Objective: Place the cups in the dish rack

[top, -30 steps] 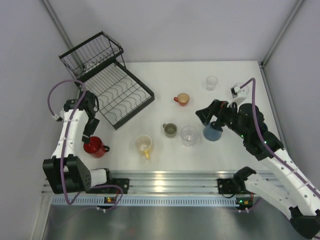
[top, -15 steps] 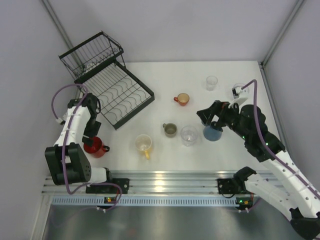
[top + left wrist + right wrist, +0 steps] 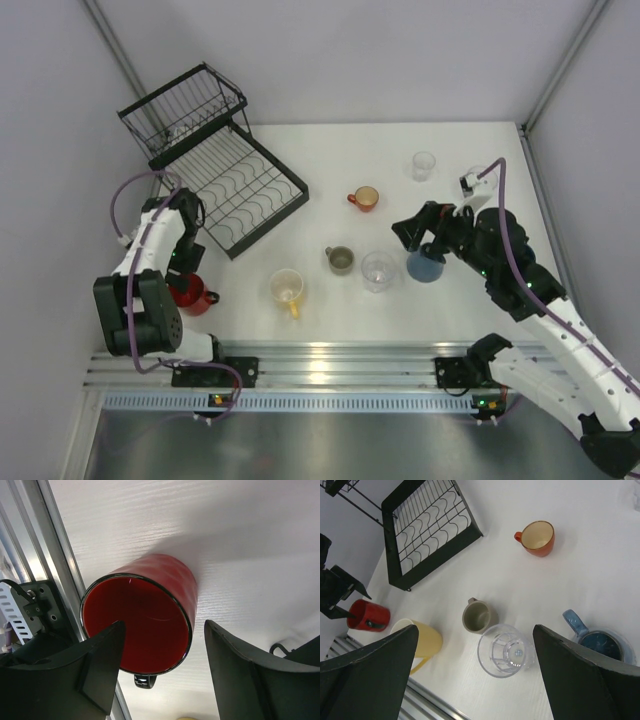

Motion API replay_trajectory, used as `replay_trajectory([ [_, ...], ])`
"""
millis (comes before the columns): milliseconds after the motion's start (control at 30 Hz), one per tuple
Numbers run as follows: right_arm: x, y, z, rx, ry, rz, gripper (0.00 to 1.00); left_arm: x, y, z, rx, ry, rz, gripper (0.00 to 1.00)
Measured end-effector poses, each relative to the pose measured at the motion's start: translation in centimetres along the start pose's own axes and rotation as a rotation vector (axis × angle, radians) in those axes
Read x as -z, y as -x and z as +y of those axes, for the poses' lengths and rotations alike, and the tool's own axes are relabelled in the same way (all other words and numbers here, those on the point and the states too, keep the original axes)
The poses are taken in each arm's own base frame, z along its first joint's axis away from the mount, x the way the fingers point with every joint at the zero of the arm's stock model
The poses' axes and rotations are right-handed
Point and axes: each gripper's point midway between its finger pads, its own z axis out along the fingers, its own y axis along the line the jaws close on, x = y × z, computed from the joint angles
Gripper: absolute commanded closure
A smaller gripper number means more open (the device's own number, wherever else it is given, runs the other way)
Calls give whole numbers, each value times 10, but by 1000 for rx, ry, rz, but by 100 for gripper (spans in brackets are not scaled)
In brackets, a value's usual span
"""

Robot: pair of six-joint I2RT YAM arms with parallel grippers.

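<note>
My left gripper (image 3: 181, 268) hangs open over the red mug (image 3: 188, 292) near the table's front left. In the left wrist view one finger (image 3: 97, 662) overlaps the red mug's (image 3: 150, 625) mouth and the other stands outside its wall. My right gripper (image 3: 415, 232) is wide open and empty, above the blue mug (image 3: 425, 265) and a clear tumbler (image 3: 378, 270). The yellow mug (image 3: 287, 289), olive-grey mug (image 3: 341, 260) and orange-red mug (image 3: 365, 198) stand mid-table. The black dish rack (image 3: 270, 226) holds no cups.
Another clear tumbler (image 3: 424, 165) stands at the back right, and one more (image 3: 478, 178) is partly hidden behind the right arm. An aluminium rail (image 3: 330, 355) runs along the near edge. Grey walls close in both sides.
The left arm's elbow has folded in while its gripper stays over the red mug. The right arm has barely shifted. No cup has moved.
</note>
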Motion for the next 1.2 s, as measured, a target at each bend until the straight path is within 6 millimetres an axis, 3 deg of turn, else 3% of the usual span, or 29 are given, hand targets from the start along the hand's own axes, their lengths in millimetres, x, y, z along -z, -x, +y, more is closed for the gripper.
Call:
replay_trajectory([
  [133,0,0,0,0,1,0,1,-9,-4,-5,-11,26,8,39],
  [267,2,1,1,2,5,-7,1,-14,-5,-3,-10,38,5,57],
  [300,2,2,1,4,5,-9,1,-14,-5,-3,-8,39,4,67],
  [400,2,2,1,11,5,-9,1,-15,-4,-4,-1,35,-1,83],
  [533,2,1,0,18,5,-8,1,-15,-3,-7,13,26,-10,100],
  [767,2,1,0,22,6,-6,1,-13,-2,-8,23,9,-9,100],
  [900,3,-1,2,40,23,3,1,-1,2,-8,29,-44,-13,100],
  [1200,5,-9,9,48,65,46,1,81,47,-14,96,-341,-107,100],
])
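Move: The red mug stands upright under the open left gripper, its middle some 3 cm back of the hand point, about level sideways and 4 cm below. One fingertip is over its mouth, the other just beyond the far rim. The dish rack's tray is centred about 20 cm ahead and 11 cm to the right; the cream mug stands some 22 cm to the right and 2 cm back. From the right hand, the red mug lies about 47 cm left, 6 cm back and 22 cm down. Sink the left gripper about 1.5 cm so that one finger goes inside the red mug and the other outside its far wall, then close the fingers to pinch that wall at the rim. Pause briefly, then lift roughly 10 cm with a slight forward drift, tipping the fingertips some 20 degrees outward and keeping the pinch. ##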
